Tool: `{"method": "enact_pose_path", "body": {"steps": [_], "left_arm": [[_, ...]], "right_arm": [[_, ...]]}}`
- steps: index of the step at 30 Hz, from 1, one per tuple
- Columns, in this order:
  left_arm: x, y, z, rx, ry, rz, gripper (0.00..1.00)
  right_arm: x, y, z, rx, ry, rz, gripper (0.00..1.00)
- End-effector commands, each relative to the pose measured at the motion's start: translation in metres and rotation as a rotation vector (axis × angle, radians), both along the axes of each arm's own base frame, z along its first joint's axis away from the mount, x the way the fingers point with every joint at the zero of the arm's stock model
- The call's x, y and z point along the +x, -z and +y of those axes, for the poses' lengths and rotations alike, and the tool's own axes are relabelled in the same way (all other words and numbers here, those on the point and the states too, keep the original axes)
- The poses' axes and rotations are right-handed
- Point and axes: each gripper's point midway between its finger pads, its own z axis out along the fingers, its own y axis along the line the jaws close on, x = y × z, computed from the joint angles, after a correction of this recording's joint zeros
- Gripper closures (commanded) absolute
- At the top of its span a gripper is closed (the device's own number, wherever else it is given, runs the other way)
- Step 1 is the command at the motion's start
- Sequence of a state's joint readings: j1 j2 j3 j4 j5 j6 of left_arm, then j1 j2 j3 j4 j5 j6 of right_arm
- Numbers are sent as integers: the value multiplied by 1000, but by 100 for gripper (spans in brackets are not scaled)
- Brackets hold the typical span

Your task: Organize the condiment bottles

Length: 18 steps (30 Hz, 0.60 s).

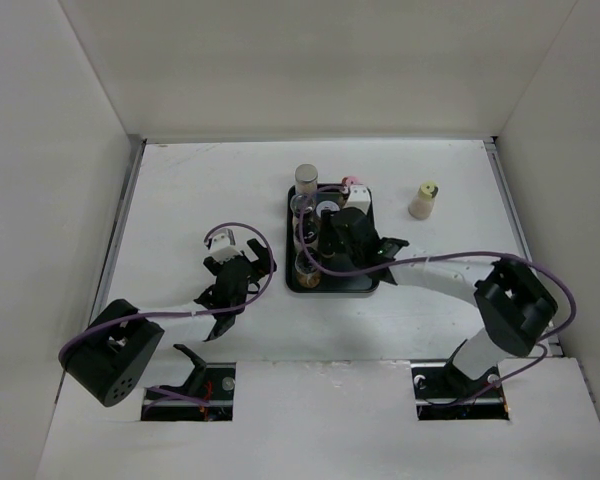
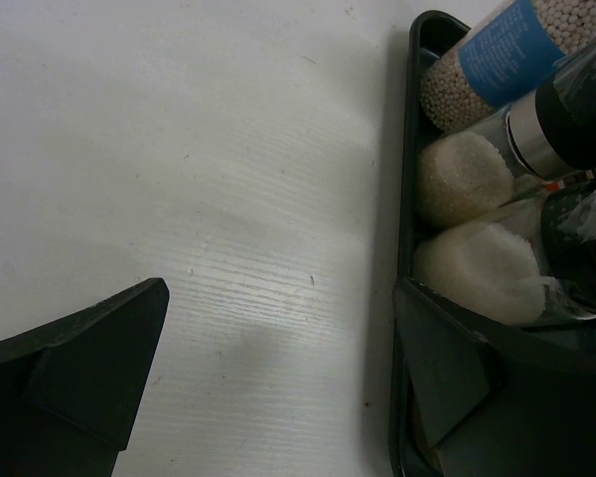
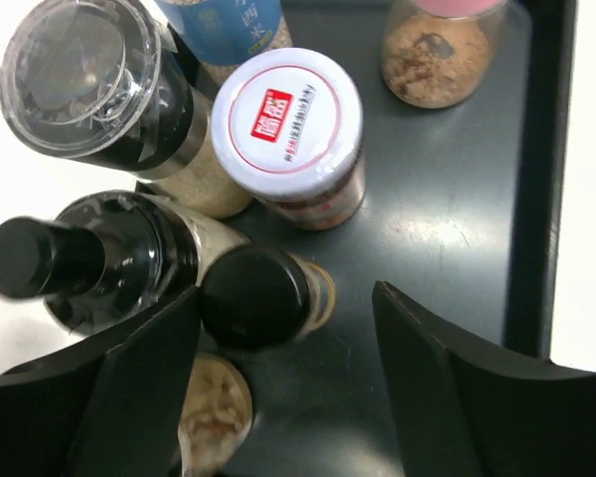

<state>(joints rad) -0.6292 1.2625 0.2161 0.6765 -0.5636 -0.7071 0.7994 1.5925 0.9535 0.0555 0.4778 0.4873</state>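
Note:
Several condiment bottles stand in the flat black tray (image 1: 336, 290). My right gripper (image 3: 286, 295) hangs open over them, and a black-capped bottle (image 3: 254, 295) stands upright by its left finger with a wide gap to the right finger. Around it are a white-capped jar with a red label (image 3: 293, 119), a clear-lidded grinder (image 3: 79, 75), a black-knobbed grinder (image 3: 45, 258) and a pink-capped jar (image 3: 442, 50). One pale-yellow-capped bottle (image 1: 423, 200) stands alone on the table, right of the tray. My left gripper (image 2: 278, 298) is open over bare table, just left of the tray's edge (image 2: 407, 149).
White walls close in the table on the left, back and right. In the top view the right arm (image 1: 450, 272) reaches across from the right to the tray, and the left arm (image 1: 170, 315) lies along the near left.

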Motion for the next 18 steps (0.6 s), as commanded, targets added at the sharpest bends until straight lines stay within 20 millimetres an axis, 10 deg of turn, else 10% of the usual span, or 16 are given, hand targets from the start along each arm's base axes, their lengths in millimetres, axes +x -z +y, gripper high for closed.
{"method": "enact_pose_path", "body": {"steps": [1, 7, 14, 18], "left_arm": [[7, -16, -9, -44, 10, -42, 0], [7, -17, -6, -45, 0, -48, 0], [7, -14, -7, -39, 0, -40, 0], [7, -17, -5, -43, -8, -50, 0]], "right_arm": [[-1, -42, -13, 70, 41, -74, 21], [5, -54, -74, 108, 173, -95, 15], [63, -67, -205, 51, 522, -174, 0], [102, -52, -242, 11, 587, -134, 0]]}}
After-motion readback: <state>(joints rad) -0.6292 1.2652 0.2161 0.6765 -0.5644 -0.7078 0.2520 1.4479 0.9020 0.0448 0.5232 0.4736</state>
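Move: Out on the bare table to the right of the tray, the yellow-capped bottle stands about 24 cm to the right hand's right, 11 cm farther out and 6 cm lower. Just set down in the tray, the small black-capped bottle is right under this hand, its middle about 3 cm down; the white-lidded jar stands 5 cm ahead, the pink-capped bottle 11 cm ahead and 6 cm right. From the left hand the yellow-capped bottle lies some 37 cm right and 15 cm ahead. Rising some 5 cm clear of the small black-capped bottle, the right hand swings right across the tray's right side, about 23 cm over and finally 7 cm forward, towards the yellow-capped bottle. It turns some 30 degrees clockwise, its fingers spread from mostly to fully open, and it begins sinking slightly near the end, still above the table and not touching the bottle. ##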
